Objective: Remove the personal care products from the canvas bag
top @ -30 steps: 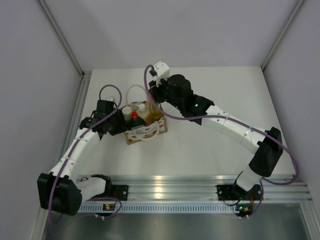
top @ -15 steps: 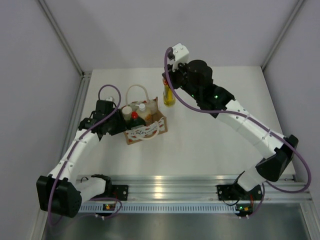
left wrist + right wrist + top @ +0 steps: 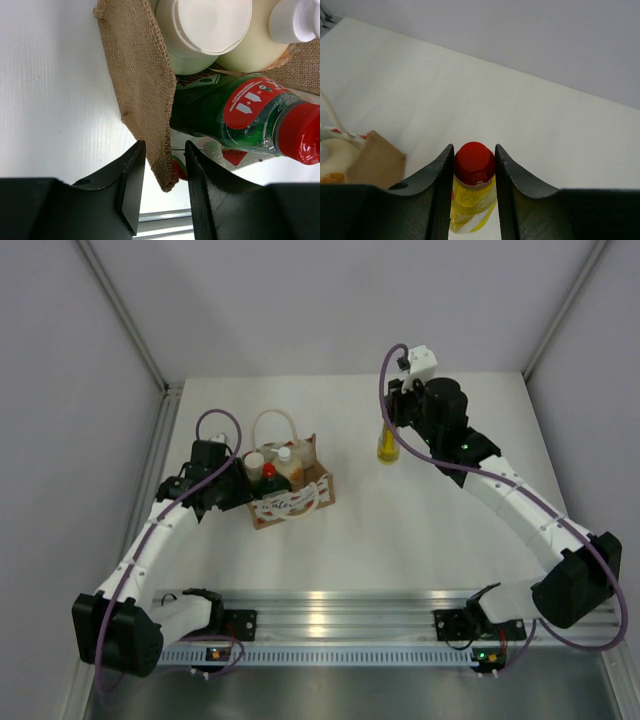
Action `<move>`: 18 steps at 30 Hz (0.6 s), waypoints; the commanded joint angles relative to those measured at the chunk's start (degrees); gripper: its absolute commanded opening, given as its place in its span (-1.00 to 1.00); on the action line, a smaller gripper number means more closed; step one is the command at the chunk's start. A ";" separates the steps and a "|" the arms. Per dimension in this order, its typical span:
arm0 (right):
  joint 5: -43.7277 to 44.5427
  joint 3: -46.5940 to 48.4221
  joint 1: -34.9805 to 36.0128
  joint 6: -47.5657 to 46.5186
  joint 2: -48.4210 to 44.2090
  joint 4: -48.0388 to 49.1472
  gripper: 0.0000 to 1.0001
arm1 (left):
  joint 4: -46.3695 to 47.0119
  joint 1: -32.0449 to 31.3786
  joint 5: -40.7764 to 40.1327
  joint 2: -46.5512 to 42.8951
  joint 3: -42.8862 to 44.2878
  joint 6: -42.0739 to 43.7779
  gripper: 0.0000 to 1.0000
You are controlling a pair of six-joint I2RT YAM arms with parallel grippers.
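The tan canvas bag (image 3: 292,502) stands left of the table's middle, its cream handle (image 3: 270,425) looped behind it. My left gripper (image 3: 243,488) is open around the bag's left wall (image 3: 140,80), and the burlap edge hangs between its fingers (image 3: 131,175). Inside the bag are a green bottle (image 3: 225,110) with a red cap, a white-capped cylinder (image 3: 210,22) and a cream pump bottle (image 3: 255,45). My right gripper (image 3: 474,160) is shut on the red cap of the slim yellow bottle (image 3: 470,205). That yellow bottle (image 3: 388,445) hangs upright above the table, to the right of the bag.
White table (image 3: 430,530) stretches to the right of and in front of the bag. A metal rail (image 3: 400,605) runs along the near edge. Grey walls close in the left, right and far sides.
My right arm has lifted the yellow bottle up out of the bag and carried it to the right. The left gripper and the bag have stayed in place.
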 commanded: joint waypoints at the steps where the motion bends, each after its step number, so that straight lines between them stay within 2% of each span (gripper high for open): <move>1: -2.14 -2.14 -2.61 3.62 -3.27 18.34 -1.00 | 0.08 -0.23 -0.30 -1.96 -0.90 0.53 -0.15; 9: -5.91 -9.26 -4.90 2.75 0.24 28.61 -1.00 | 0.08 -0.32 -0.30 -1.96 -0.98 0.62 -0.16; 18: -8.64 -12.77 -5.52 2.22 6.31 34.95 -1.00 | 0.17 -0.76 -0.91 -2.58 -1.07 0.45 -0.16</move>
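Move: The right hand already holds the yellow bottle by its red cap; the open table spot it is headed for lies about 4 cm ahead and some 30 cm below. The canvas bag stands about 23 cm left and 8 cm back, with the white-capped bottle in it some 23 cm left and 5 cm back of the hand. From the left hand the spot is about 34 cm right, 8 cm ahead and 14 cm below. Keeping its grip on the red cap, the right hand lowers the bottle 8 cm tableward, easing 3.5 cm forward. ##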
